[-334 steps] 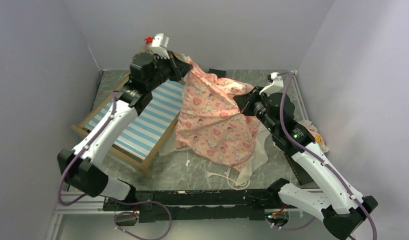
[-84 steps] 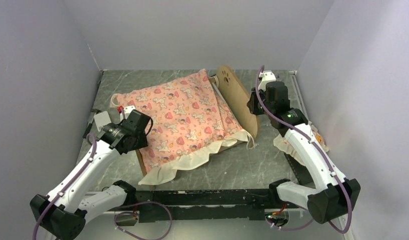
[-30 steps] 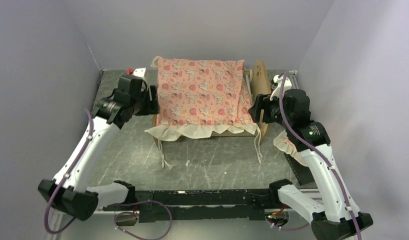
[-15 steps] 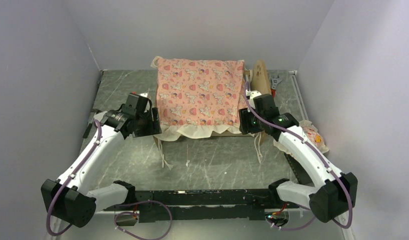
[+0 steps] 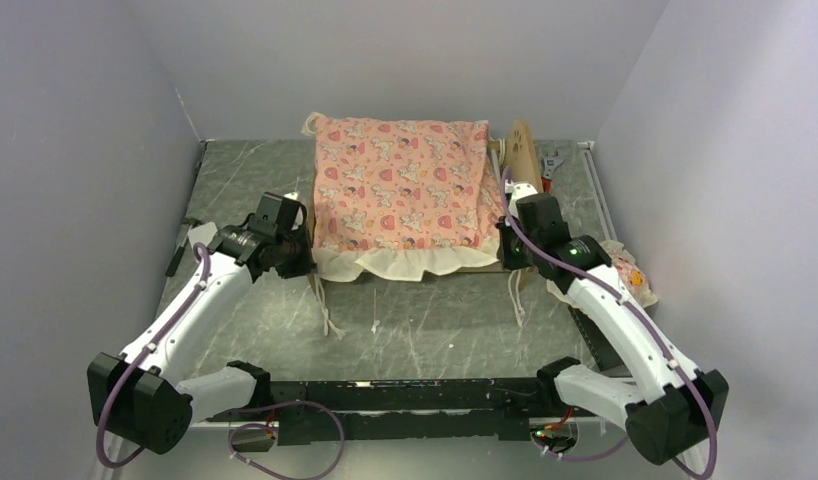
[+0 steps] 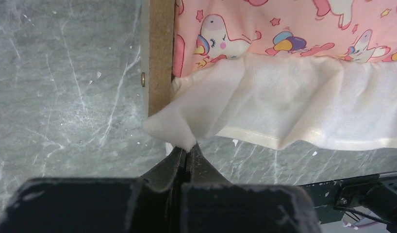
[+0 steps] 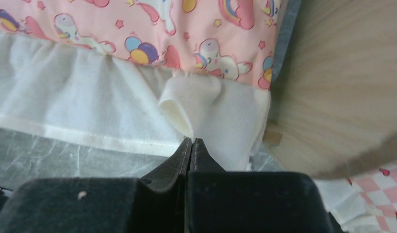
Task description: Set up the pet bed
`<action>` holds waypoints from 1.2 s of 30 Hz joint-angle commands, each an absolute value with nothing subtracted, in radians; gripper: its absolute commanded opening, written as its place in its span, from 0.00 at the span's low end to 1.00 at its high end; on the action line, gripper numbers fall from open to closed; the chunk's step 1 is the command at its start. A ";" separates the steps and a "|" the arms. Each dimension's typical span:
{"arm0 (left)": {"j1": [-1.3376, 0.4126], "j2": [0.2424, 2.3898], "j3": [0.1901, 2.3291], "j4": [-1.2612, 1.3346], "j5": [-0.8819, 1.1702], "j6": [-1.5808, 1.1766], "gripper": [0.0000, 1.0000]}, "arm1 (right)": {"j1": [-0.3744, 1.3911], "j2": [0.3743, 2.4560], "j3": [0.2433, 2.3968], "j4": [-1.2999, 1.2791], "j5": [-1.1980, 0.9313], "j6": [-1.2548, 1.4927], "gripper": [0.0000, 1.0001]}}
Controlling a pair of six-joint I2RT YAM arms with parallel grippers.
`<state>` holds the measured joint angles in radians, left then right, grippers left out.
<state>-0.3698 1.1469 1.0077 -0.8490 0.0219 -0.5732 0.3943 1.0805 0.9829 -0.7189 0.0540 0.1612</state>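
The pet bed (image 5: 522, 150) stands at the back middle of the table, its light-wood headboard on the right. A pink cartoon-print mattress (image 5: 400, 190) covers its base, and a cream ruffle (image 5: 385, 265) hangs over the near side. My left gripper (image 5: 307, 262) is at the near left corner, by the wooden rail (image 6: 161, 53). It (image 6: 188, 148) is shut on a pinched corner of the ruffle (image 6: 293, 107). My right gripper (image 5: 505, 258) is at the near right corner beside the headboard (image 7: 342, 87). It (image 7: 191, 140) is shut on a fold of the ruffle (image 7: 90, 107).
A small frilled pillow (image 5: 625, 275) lies against the right wall behind the right arm, and it also shows in the right wrist view (image 7: 376, 194). Thin cords (image 5: 325, 315) trail from the mattress onto the grey marbled table (image 5: 435, 330). Walls close in left, back and right.
Both grippers have closed on the mattress ruffle. The left one slid in to the bed's near left corner. The right one shifted slightly toward the headboard.
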 commanded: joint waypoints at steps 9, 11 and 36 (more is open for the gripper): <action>-0.370 1.012 1.141 -1.018 -0.096 -0.574 0.00 | 0.394 0.899 1.105 -0.971 0.015 0.316 0.00; -0.370 0.983 1.093 -1.031 -0.112 -0.595 0.00 | 0.395 0.880 1.070 -0.990 -0.007 0.362 0.00; -0.340 1.286 1.326 -0.817 -0.251 -0.378 0.76 | 0.300 1.040 1.344 -0.826 0.220 0.264 0.85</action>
<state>-0.3649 1.1603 1.2644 -0.9615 -0.2100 -0.4667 0.3405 0.9722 1.3033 -0.9409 0.1677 0.3176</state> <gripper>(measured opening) 0.769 0.836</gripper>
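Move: Each hand already pinches one end of the white ruffle on the pink cover. The bed's near-left corner lies about 1 cm ahead of the left hand, 2 cm to its left and 3 cm below; the cover's middle is some 16 cm ahead and 18 cm right of it. From the right hand, the near-right corner is level fore-and-aft, 4 cm right and 3 cm below; the headboard's middle is 13 cm ahead, 4 cm right. Still pinching the ruffle's two ends, both hands lift them about 5 cm and draw them back towards the robot over the bed's near edge, the right some 8 cm and the left about 5 cm while also drifting left, lowering to about their starting height as they pull. There the fingers open and let go of the ruffle, and both hands rise clear and swing forward again, the right climbing about 12 cm and easing right towards the headboard, its wrist tipping up and turning clockwise. ##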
